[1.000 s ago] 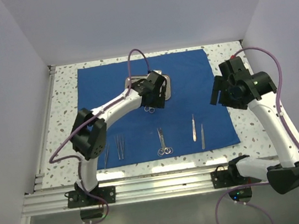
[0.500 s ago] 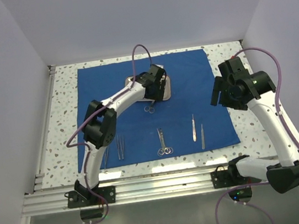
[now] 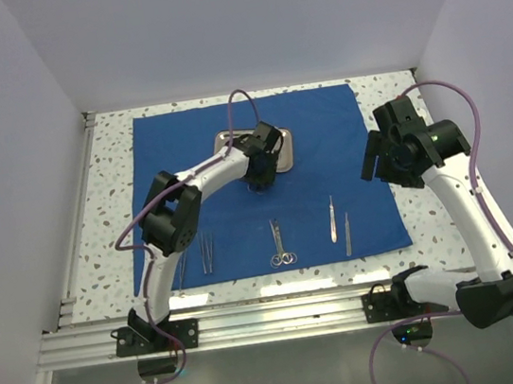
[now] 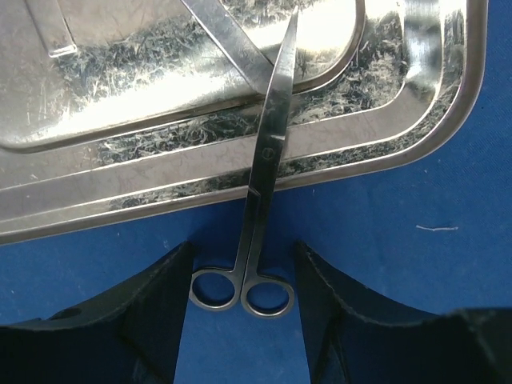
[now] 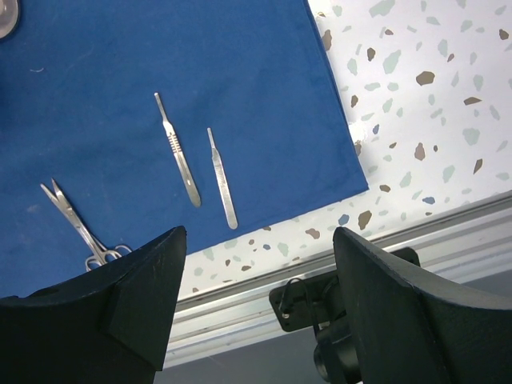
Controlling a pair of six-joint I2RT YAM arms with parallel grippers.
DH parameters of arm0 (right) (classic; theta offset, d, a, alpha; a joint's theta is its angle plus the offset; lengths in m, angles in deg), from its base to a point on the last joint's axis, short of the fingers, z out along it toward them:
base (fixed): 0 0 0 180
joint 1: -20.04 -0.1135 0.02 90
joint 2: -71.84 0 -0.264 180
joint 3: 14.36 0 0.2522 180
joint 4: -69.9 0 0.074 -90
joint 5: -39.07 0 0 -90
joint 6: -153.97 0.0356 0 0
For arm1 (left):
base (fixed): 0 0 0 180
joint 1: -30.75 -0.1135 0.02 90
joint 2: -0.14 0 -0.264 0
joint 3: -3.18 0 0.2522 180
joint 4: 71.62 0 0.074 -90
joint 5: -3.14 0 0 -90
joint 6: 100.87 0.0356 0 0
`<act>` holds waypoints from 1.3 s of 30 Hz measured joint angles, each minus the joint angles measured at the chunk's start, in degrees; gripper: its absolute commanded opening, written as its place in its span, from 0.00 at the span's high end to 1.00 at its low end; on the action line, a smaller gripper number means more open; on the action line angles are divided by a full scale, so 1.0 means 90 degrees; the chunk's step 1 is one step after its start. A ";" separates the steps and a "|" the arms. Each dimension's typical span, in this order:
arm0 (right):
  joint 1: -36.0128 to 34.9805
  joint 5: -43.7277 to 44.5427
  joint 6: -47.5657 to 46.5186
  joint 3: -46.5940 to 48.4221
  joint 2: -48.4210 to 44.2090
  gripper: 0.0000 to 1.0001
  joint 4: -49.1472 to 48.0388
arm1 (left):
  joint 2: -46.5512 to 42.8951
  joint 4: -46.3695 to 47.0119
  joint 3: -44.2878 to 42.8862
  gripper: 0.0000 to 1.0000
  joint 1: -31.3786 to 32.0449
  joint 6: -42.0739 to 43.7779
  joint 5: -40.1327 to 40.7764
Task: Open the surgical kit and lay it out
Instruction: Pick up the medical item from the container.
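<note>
The royal-blue cloth wrap point(image 3: 325, 135) lies spread flat with the steel tray point(image 3: 223, 139) on its far middle. Thin ring-handled scissors point(image 4: 268, 160) rest with the blades over the tray rim point(image 4: 448, 120) and the rings on the cloth. My left gripper point(image 4: 242, 258) is low over the cloth, open, one finger close on each side of the two rings. Another flat silver instrument point(image 4: 228, 36) lies in the tray. My right gripper point(image 5: 256, 264) hangs open and empty above the cloth's right edge.
Along the cloth's near edge lie tweezers point(image 3: 207, 251), ring-handled forceps point(image 3: 279, 243) and two scalpel handles point(image 5: 178, 150) point(image 5: 222, 178). Speckled tabletop point(image 5: 416, 96) surrounds the cloth. An aluminium rail point(image 3: 284, 317) runs along the near edge, with white walls on three sides.
My left gripper dropped toward the cloth at the tray's near rim and its jaws narrowed around the scissor rings. The right arm barely moved.
</note>
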 measured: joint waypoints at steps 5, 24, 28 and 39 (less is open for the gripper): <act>0.0002 -0.0002 -0.0002 0.0000 0.0000 0.22 0.0000 | -0.0073 0.0051 0.0141 0.44 0.0015 -0.0080 -0.0017; 0.0010 -0.0041 -0.0005 -0.0005 -0.0036 0.22 -0.0007 | 0.0187 0.0090 -0.0245 1.00 0.0015 -0.0148 -0.0306; 0.0015 -0.0095 -0.0007 -0.0044 -0.0049 0.22 -0.0066 | -0.0075 -0.0019 0.0095 1.00 0.0053 -0.0316 -0.0304; 0.0015 -0.0413 -0.0012 -0.0321 -0.0313 0.22 -0.0189 | -0.1421 -0.1001 0.0634 1.00 0.0950 -0.1593 -0.0112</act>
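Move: The scissors lie between my left hand's open fingers, rings almost under the pads; their middle is about 5 cm ahead and 2 cm right, level with the hand, blades over the tray's near rim. The tray's middle is some 10 cm straight ahead. A ringed clamp lies roughly 17 cm back and 3 cm right, a scalpel 13 cm back and 16 cm right. From my right hand the scissors are about 21 cm forward, 25 cm left and 21 cm below. With my left hand staying low, I shift about 2 cm right and shut the fingers, pinching the scissors by the shanks just ahead of the rings. Then, keeping that grip, I draw them back some 9 cm off the tray towards the ringed clamp, rising about 6 cm late in the pull and easing right at the end. ##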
